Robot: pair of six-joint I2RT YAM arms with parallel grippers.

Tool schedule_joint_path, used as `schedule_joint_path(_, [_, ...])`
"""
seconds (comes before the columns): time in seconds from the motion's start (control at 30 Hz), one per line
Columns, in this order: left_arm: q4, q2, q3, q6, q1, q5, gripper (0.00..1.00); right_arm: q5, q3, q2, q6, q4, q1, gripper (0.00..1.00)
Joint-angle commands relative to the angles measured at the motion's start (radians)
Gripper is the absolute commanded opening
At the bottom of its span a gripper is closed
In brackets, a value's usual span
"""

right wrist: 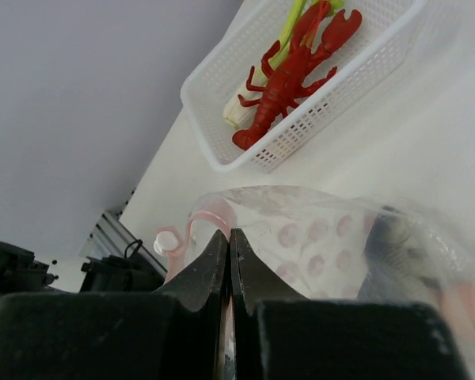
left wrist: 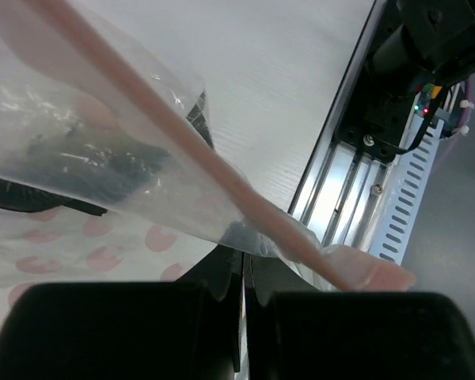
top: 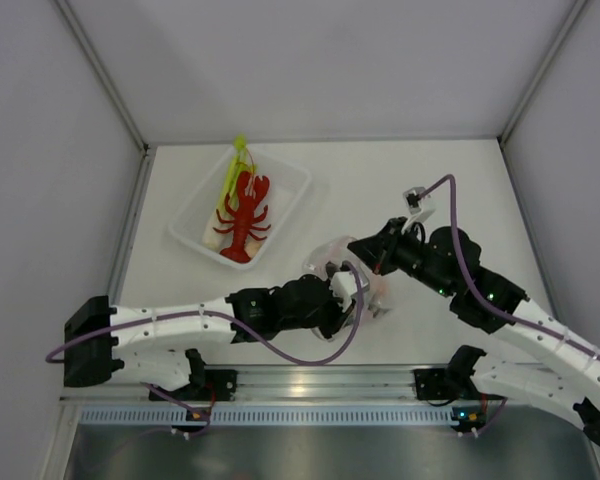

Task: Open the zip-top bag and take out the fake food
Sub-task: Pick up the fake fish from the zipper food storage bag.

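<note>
The zip-top bag (top: 326,256) is clear with pink dots and hangs between both grippers at the table's near middle. My left gripper (top: 359,289) is shut on the bag's edge just under the pink zip strip (left wrist: 206,166); the left wrist view shows the film pinched in the closed jaws (left wrist: 246,252). My right gripper (top: 358,247) is shut on the bag's opposite lip (right wrist: 229,232). A dark grey piece of fake food (left wrist: 91,158) lies inside the bag (right wrist: 317,229). The red lobster (top: 246,215) and the green-and-white leek (top: 230,178) lie in the white tray (top: 288,175).
The tray (right wrist: 202,107) stands at the back left, apart from the bag. A metal rail (top: 310,381) with the arm bases runs along the near edge, close under the bag (left wrist: 340,186). Grey walls enclose the table on three sides.
</note>
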State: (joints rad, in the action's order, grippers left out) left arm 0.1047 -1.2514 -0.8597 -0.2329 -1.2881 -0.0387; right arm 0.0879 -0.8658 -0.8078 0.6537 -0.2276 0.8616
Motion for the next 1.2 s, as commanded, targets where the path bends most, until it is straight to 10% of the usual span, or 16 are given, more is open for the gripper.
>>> schedule_joint_path(0.0, [-0.060,0.017,0.025,0.020,-0.013,0.117,0.00,-0.050,-0.056,0.041,-0.127,0.083,-0.022,0.00])
schedule_joint_path(0.63, [0.087,-0.034,-0.002,-0.164,0.065,-0.180,0.00,-0.094,-0.029,0.170,-0.236,0.016,-0.024,0.00])
schedule_joint_path(1.17, [0.263,-0.204,-0.208,-0.364,0.197,-0.287,0.00,-0.126,0.151,0.234,0.101,0.123,-0.022,0.00])
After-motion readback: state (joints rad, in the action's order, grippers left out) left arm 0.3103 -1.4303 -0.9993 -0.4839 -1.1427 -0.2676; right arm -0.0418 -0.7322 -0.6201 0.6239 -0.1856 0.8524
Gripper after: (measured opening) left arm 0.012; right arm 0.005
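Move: The fish lies inside the bag, about 13 cm ahead of the empty left hand, 4 cm to its right and some 11 cm below; the pink ball sits against it, about 11 cm ahead and 8 cm to the right of the left hand, equally low. The pinched bag rim stands roughly 10 cm ahead of the left hand, 1 cm left and 13 cm higher. From the right hand, which holds that rim, the fish is about 3 cm ahead, 5 cm right and 24 cm below. With its fingers shut, the left hand first backs off about a centimetre while sinking, then swings forward past the zip edge into the bag's mouth towards the fish, ending some 8 cm farther forward, 4 cm lower and 3 cm to the left, its pointing turned nearly 30 degrees counter-clockwise. The right hand keeps its pinch on the rim and draws it back 3 to 4 cm and slightly right, rising about 2 cm with a small upward tip of the fingers and then sinking again. ##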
